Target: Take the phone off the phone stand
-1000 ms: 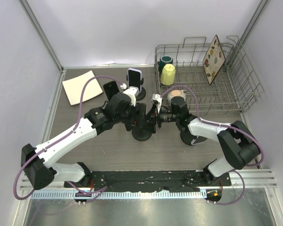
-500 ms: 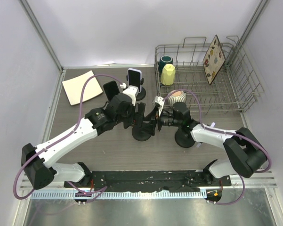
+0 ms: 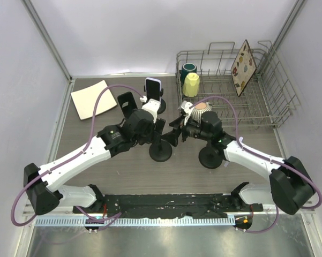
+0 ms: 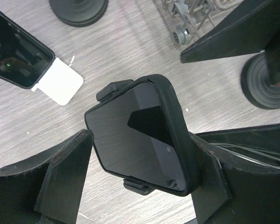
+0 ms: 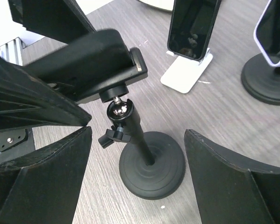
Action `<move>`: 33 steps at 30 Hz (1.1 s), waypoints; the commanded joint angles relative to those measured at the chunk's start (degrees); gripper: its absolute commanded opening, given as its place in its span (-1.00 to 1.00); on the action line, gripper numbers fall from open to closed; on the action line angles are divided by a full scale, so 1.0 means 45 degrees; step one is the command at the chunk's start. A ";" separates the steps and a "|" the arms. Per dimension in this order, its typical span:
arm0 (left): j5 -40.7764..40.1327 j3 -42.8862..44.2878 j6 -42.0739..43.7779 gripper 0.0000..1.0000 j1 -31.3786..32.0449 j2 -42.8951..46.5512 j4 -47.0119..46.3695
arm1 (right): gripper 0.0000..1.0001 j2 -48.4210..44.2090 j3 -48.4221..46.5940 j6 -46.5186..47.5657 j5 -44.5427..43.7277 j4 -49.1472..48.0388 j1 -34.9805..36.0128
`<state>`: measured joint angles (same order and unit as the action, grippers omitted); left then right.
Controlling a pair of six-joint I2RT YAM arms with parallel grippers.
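Observation:
The phone (image 4: 135,137), dark-screened in a black case, sits tilted in the clamp of a black phone stand (image 5: 151,170) with a round base (image 3: 161,153) at the table's middle. In the left wrist view my left gripper (image 4: 140,140) straddles the phone. Its right finger (image 4: 209,177) touches the case edge, and a gap shows at its left finger (image 4: 65,172). My right gripper (image 5: 137,135) stands open short of the stand's pole, with its fingers (image 5: 42,182) apart from it. In the top view both grippers (image 3: 169,133) meet over the stand.
A white-cased phone (image 3: 153,87) on a second round stand and a black phone on a white stand (image 3: 126,100) are behind. Another black base (image 3: 211,157) lies under the right arm. A cream pad (image 3: 93,99) is back left. A wire rack (image 3: 268,107) holding cups stands back right.
My left gripper's jaws have narrowed around the phone. The right gripper has opened a little wider, and its arm has swung out to the right.

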<state>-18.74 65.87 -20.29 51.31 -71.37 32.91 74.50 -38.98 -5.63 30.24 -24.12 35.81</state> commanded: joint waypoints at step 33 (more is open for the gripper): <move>-0.5191 0.1946 0.0643 -1.00 0.2387 -0.0663 0.1887 | 0.70 -0.0913 0.2061 0.0996 -0.4216 -0.3154 0.2352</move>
<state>-41.06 72.58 -15.94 61.80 -77.65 42.65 69.04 -30.30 -3.42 16.12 -29.21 43.16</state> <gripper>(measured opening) 0.200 0.849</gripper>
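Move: Between the left hand's open fingers stands the black phone, its middle about 1 cm ahead and 2 cm below, still on its stand; the phone stand's middle is about 1 cm ahead, 2 cm right and 8 cm below that hand. The grey phone on its stand sits some 20 cm ahead, 1 cm left and 9 cm below. From the right hand, the phone stand lies about 4 cm left, level fore and aft, and 6 cm lower; the black phone is 6 cm left, 1 cm back and 1 cm higher. Rolling some 20 degrees so its left side rises and its tip lifts a little, the left hand closes its wide-open fingers on the black phone, pinching it across front and back while shifting only about 1 cm left. The right hand stays wide open, rising and going right 2 cm each, then sinks nearly 4 cm and eases back and left towards the stand's pole. ##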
